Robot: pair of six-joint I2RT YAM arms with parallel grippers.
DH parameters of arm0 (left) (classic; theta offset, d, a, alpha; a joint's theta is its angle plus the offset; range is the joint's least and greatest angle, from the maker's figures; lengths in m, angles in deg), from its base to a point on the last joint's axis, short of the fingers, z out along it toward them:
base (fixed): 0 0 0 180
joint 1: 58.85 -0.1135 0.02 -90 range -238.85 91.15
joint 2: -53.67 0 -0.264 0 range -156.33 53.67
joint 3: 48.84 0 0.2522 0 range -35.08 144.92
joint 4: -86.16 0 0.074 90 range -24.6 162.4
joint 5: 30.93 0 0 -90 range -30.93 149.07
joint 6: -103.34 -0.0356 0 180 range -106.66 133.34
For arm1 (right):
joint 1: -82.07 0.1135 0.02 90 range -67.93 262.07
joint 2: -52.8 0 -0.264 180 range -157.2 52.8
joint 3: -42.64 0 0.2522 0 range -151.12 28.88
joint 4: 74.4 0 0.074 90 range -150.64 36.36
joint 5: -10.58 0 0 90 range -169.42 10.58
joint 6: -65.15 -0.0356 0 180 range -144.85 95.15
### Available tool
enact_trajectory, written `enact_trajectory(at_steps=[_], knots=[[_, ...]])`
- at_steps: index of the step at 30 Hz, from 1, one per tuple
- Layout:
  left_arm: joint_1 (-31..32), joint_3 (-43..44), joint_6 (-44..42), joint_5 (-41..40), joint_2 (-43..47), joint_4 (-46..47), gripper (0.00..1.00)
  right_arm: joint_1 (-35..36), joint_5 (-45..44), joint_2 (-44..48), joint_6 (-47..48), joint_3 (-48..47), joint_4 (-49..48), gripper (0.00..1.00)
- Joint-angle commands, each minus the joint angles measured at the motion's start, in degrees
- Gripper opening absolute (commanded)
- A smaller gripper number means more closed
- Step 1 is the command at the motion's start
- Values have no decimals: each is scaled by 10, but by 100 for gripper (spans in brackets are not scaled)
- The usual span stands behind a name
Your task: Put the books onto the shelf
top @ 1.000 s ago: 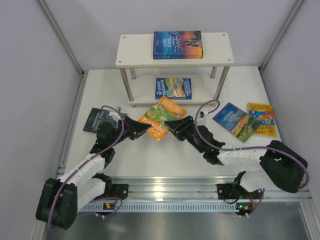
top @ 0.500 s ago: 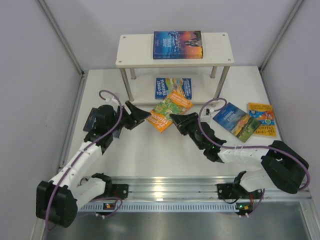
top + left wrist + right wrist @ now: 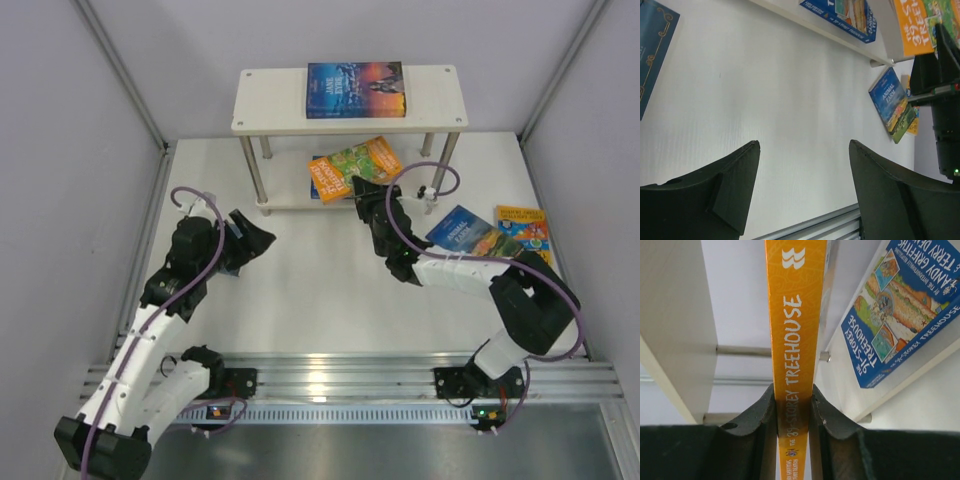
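The shelf stands at the back, with a blue-and-sunset book on its top board. My right gripper is shut on the spine of an orange-and-green book, holding it at the front of the lower tier. In the right wrist view the orange spine runs between the pads, between the top board and a blue book lying on the lower board. My left gripper is open over bare table, nothing between its fingers.
A blue landscape-cover book and an orange-yellow book lie on the table at the right. A dark blue book lies at the left, under my left arm in the top view. Grey walls close in both sides.
My right gripper has carried the orange-and-green book from the table's middle up to the shelf's lower tier. My left gripper let go of it, opened and drew back left.
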Motion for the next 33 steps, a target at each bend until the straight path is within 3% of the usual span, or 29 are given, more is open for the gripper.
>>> enact_trajectory(at_steps=[1, 7, 15, 24, 33], knots=[[-1, 32, -24, 0, 11, -45, 77, -6, -53, -41, -30, -65, -56, 0], [-1, 41, -28, 7, 60, -65, 77, -23, -67, -153, -59, -142, -109, 0], [-1, 25, -50, -5, 91, -80, 77, -35, -96, -224, -83, -262, 19, 0], [-2, 32, -63, -10, 93, -92, 78, -45, -98, -246, -115, -326, 199, 31], [-2, 18, -58, -17, 116, -101, 78, -50, -46, -240, -120, -310, 233, 44]])
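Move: The orange 39-Storey Treehouse book, already pinched by its spine in the right hand, is bound for the blue 91-Storey book lying on the lower shelf, about 13 cm ahead of that hand, 3 cm left and 10 below. Jane Eyre lies on the upper shelf, roughly 14 ahead, 1 left and 17 above; Animal Farm is on the table about 31 right, 3 back and 15 below. From the left hand the blue book is some 27 ahead, 16 right and 8 below. The orange book is carried by the right hand some 10 cm forward and about 7 cm down, in under the upper shelf and over the blue book, turning about 10 degrees clockwise. The forward push dies out as the fingertips tip down a little and the fingers part, the upper one off the book, the lower one still at its underside. The empty left hand draws back about 4 cm, rising slightly. ##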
